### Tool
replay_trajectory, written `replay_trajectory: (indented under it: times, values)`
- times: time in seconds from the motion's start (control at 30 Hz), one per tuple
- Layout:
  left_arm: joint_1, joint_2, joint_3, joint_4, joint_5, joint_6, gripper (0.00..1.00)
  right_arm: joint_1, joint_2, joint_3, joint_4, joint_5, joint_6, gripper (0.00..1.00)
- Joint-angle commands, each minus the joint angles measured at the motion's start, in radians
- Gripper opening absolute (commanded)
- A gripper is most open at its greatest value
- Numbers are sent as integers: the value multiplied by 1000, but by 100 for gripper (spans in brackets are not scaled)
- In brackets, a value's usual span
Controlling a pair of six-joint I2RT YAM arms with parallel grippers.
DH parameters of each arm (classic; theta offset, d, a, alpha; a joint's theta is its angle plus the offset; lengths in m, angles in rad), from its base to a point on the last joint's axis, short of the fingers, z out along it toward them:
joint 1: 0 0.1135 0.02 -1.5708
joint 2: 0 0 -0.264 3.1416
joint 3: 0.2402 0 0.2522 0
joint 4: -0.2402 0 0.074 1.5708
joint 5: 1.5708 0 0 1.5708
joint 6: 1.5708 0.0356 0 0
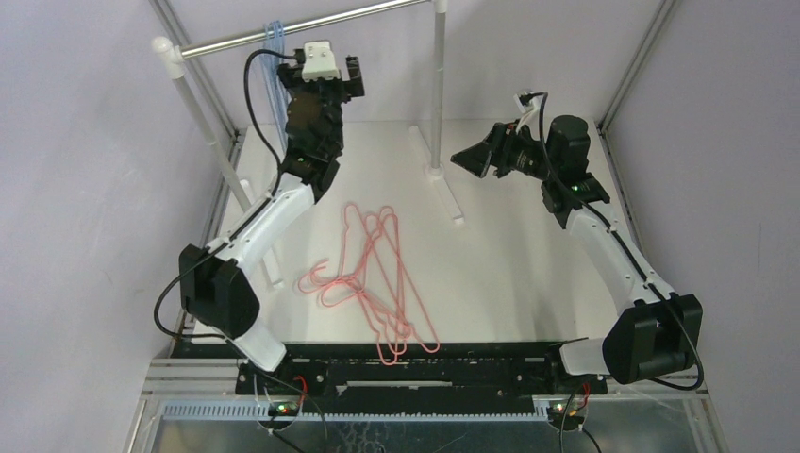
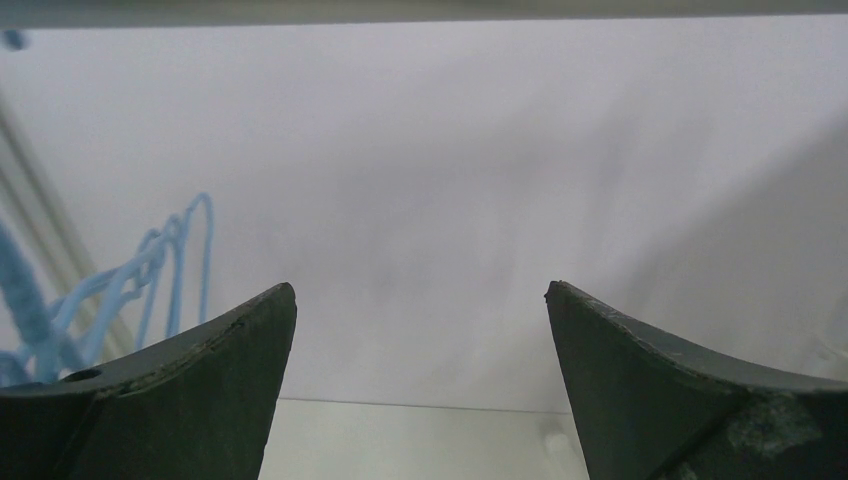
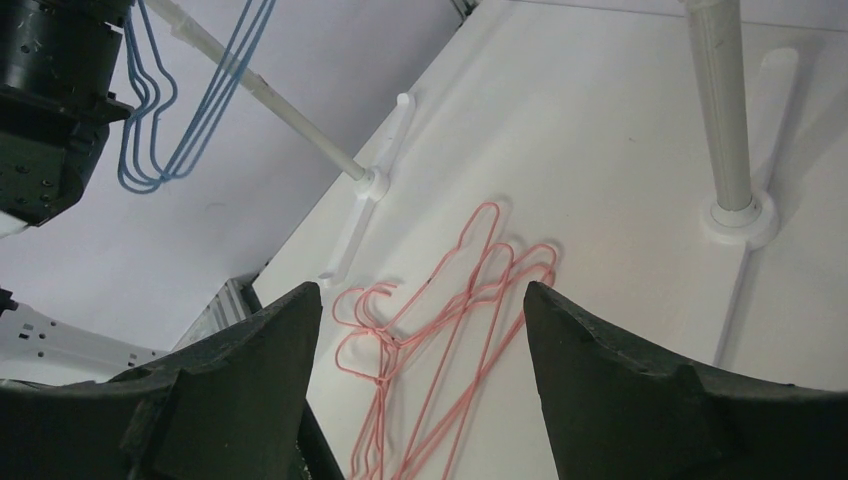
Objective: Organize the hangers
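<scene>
Several pink-red wire hangers (image 1: 377,283) lie in a tangled pile on the white table, also seen between the right fingers in the right wrist view (image 3: 450,310). Light blue hangers (image 1: 275,38) hang on the silver rail (image 1: 311,25) at its left end; they also show at the left of the left wrist view (image 2: 170,260). My left gripper (image 2: 420,290) is raised beside the blue hangers, open, with nothing between its fingers, facing the back wall. My right gripper (image 3: 420,290) hovers at the right, above and apart from the pink pile, open and empty.
The rail rests on two white posts, the left post (image 1: 203,118) slanted and the right post (image 1: 439,85) upright, each on a flat white foot (image 1: 443,193). Purple walls close in the table on the left, back and right.
</scene>
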Motion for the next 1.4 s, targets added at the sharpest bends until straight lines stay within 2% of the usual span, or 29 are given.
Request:
replay_trajectory:
  times: [0.0, 0.3, 0.6, 0.73, 1.17, 1.37]
  values:
    - [29, -99, -49, 97, -63, 20, 99, -4, -4, -2, 62, -23, 12, 82]
    - [83, -174, -139, 127, -84, 22, 100, 16, 2, -17, 67, -31, 15, 82]
    - [130, -153, -103, 112, -42, 44, 100, 25, -7, -17, 36, -20, -2, 81]
    - [172, -150, -91, 86, -42, 0, 99, 32, -2, -17, 39, -19, -1, 81]
    - [269, -221, -180, 92, -163, -15, 99, 68, 37, -16, 40, -15, -6, 80]
    - [311, -258, -246, 90, -162, -52, 100, 81, 35, -17, 13, -3, -27, 80]
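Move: The bunch of blue hangers hangs just beside the left hand, about 9 cm to its left, roughly level fore-and-aft and some 5 cm lower at its middle. The rail passes about 3 cm ahead and 8 cm above the hand, and its left end at the rack post is some 30 cm to the left, 2 cm back and 8 cm up. From the right hand the blue hangers are roughly 35 cm left, 13 cm ahead and 8 cm higher. The outer side of the left hand's left finger, already up against the necks of the blue hangers, pushes the bunch along under the rail towards the left post, some 18 cm left and about 4 cm back by the end. The wrist swings roughly 25 degrees counter-clockwise and the gripper stays wide open. The right hand, also open, drifts about 3 cm left and nearly as far down. ##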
